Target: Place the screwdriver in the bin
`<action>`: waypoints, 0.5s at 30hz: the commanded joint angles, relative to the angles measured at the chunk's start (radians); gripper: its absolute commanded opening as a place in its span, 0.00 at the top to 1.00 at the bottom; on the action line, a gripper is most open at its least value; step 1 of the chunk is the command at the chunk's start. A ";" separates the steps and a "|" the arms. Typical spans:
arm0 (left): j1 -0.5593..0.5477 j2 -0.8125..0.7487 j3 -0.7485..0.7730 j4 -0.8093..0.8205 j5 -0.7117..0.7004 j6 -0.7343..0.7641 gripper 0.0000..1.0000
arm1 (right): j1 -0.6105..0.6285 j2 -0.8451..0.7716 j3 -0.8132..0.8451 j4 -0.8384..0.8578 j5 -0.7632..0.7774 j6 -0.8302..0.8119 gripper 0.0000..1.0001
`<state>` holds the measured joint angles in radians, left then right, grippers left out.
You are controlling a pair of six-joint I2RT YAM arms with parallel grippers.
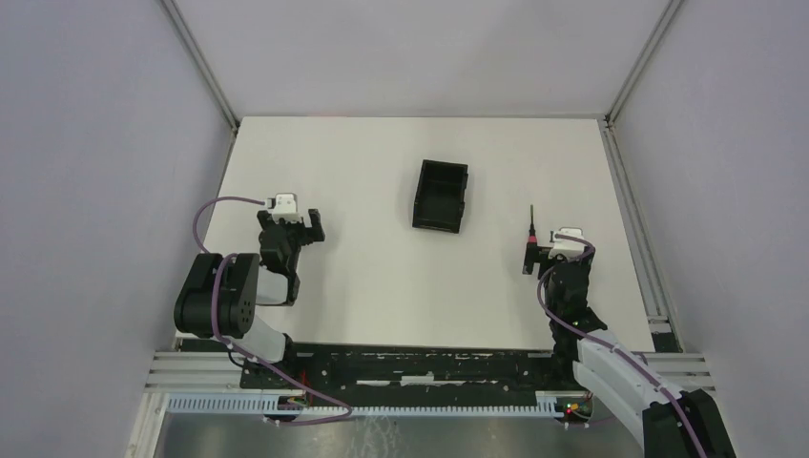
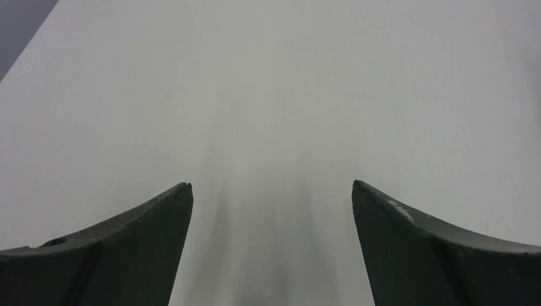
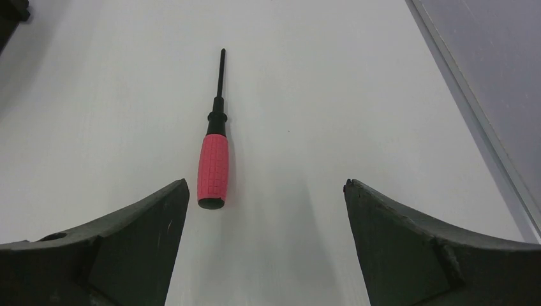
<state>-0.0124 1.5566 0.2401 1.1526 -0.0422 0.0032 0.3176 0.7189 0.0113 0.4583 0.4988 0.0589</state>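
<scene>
The screwdriver (image 1: 530,229) lies flat on the white table, right of centre, with its red handle towards me and its dark shaft pointing away. In the right wrist view the screwdriver (image 3: 213,167) lies just ahead of my left fingertip (image 3: 175,194), untouched. My right gripper (image 1: 553,251) (image 3: 266,185) is open and empty, low over the table right behind the handle. The black bin (image 1: 441,196) stands upright at mid-table, left of and beyond the screwdriver. My left gripper (image 1: 289,219) (image 2: 272,185) is open and empty over bare table at the left.
The table (image 1: 382,286) is enclosed by grey walls with aluminium corner posts. A metal rail (image 3: 472,108) runs along the table's right edge, close to my right gripper. A dark corner (image 3: 9,13), probably the bin, shows at the top left of the right wrist view.
</scene>
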 commanded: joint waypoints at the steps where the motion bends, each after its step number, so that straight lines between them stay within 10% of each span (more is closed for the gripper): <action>1: 0.003 -0.019 0.009 0.021 0.010 -0.032 0.00 | -0.003 -0.007 0.054 -0.005 -0.002 0.012 0.02; 15: 0.003 -0.018 0.008 0.023 0.011 -0.032 0.00 | -0.038 0.616 0.975 -0.911 -0.084 0.041 0.02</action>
<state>-0.0124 1.5562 0.2401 1.1526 -0.0422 0.0032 0.3080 1.1458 0.7925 -0.1154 0.4648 0.0811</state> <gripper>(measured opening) 0.997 0.979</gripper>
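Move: The screwdriver lies on the table with its middle roughly 12 cm ahead of the right hand, 4 cm to its left and 7 cm below, shaft pointing forward. The bin stands farther off, about 22 cm ahead of that hand, 27 cm to its left and 5 cm lower. From the left hand the screwdriver is some 58 cm to the right, about 2 cm ahead and 7 cm below. Nothing is touched: the right hand heads up and forward to get more nearly over the screwdriver, rising about 10 cm and reaching out some 8 cm with a small drift to the left. It starts slowly, then speeds up, while the wrist tips about 10 degrees further down and the fingers stay wide open. ##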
